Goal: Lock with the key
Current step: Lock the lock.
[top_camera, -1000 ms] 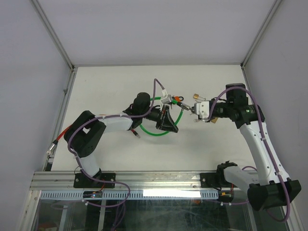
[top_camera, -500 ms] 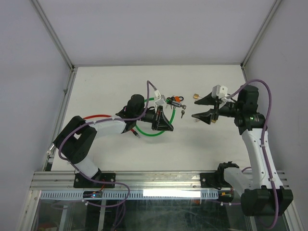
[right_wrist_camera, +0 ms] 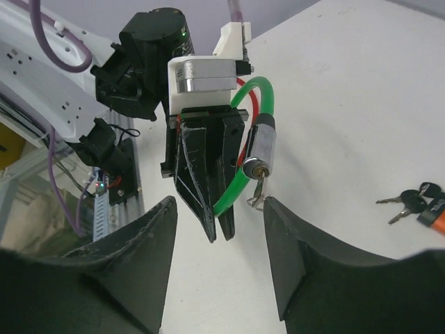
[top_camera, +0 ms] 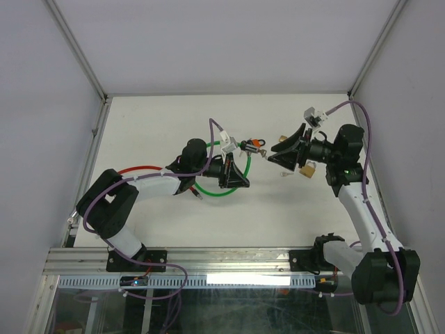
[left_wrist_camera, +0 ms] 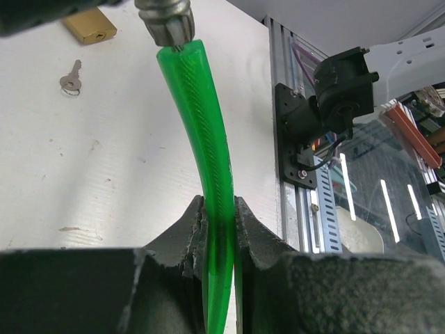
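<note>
The lock is a green cable (left_wrist_camera: 200, 118) with a silver cylinder (right_wrist_camera: 261, 147). My left gripper (left_wrist_camera: 219, 212) is shut on the cable, a little below the cylinder, and holds it above the table (top_camera: 167, 125). A small key (right_wrist_camera: 257, 195) hangs from the cylinder's keyhole. My right gripper (right_wrist_camera: 219, 203) faces the cylinder's end with its jaws open. Its right finger (right_wrist_camera: 306, 257) is just beside the key; I cannot tell whether it touches it. In the top view the two grippers (top_camera: 236, 174) (top_camera: 275, 153) meet at mid-table.
A brass padlock (top_camera: 308, 169) and a loose key (left_wrist_camera: 69, 76) lie on the table under the right arm. An orange padlock with keys beside it lies just behind the lock. The aluminium rail (top_camera: 229, 259) runs along the near edge.
My right gripper has opened and turned to face the lock's cylinder from the right. The left arm has drawn slightly left, still gripping the green cable.
</note>
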Controlling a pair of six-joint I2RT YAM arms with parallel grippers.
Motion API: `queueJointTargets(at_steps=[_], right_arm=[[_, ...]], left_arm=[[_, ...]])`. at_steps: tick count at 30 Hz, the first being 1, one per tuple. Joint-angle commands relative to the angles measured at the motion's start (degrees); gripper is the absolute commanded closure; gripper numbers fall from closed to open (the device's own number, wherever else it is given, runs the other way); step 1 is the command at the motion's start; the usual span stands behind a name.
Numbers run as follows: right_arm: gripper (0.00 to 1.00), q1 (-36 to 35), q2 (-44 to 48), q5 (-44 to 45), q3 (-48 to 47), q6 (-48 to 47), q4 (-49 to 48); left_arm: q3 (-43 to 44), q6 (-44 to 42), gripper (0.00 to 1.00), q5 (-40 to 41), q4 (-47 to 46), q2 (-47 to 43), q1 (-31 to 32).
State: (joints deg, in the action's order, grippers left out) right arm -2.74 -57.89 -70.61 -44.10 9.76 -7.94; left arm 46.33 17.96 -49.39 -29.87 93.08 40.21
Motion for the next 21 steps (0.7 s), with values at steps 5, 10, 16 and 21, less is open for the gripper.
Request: queueJointTargets(at_steps=[5, 10, 16, 21], right_arm=[[0.49, -3.04, -4.26, 6.8, -1.68, 10.67, -4.61], [0.55, -4.12, -4.73, 8.74, -1.74, 8.2, -2.74], [0.65, -5.63, -4.95, 8.19, -2.19, 5.12, -0.78], [0.78, -6.28, -5.28, 7.67, -2.58, 3.11, 0.59]], left_arm=[[1.14, -1.54, 1.0, 0.43, -5.3, -2.82, 1.31], [1.4, -1.52, 1.0, 0.39, -5.28, -2.68, 1.44], [1.59, -1.49, 1.0, 0.47, -5.29, -2.66, 1.38], [1.66, -1.28, 1.0, 0.43, -5.29, -2.55, 1.43]])
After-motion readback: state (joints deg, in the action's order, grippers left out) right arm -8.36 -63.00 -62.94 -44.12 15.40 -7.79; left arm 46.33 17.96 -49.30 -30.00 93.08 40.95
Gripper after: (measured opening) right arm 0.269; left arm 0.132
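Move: The right hand, half open, has the key sticking out of the green cable lock about 3 cm to its left, 2 cm ahead and 2 cm below. The metal lock body stands some 6 cm left, 2 cm ahead and 2 cm below. The orange padlock lies on the table roughly 16 cm ahead, level sideways, about 26 cm down. From the left hand, gripping the green cable, the key is about 6 cm right, 5 cm ahead and 8 cm above. Right hand sinks left and forward, some 3 cm, to the key, rolling slightly, fingers half-closing around its head. ##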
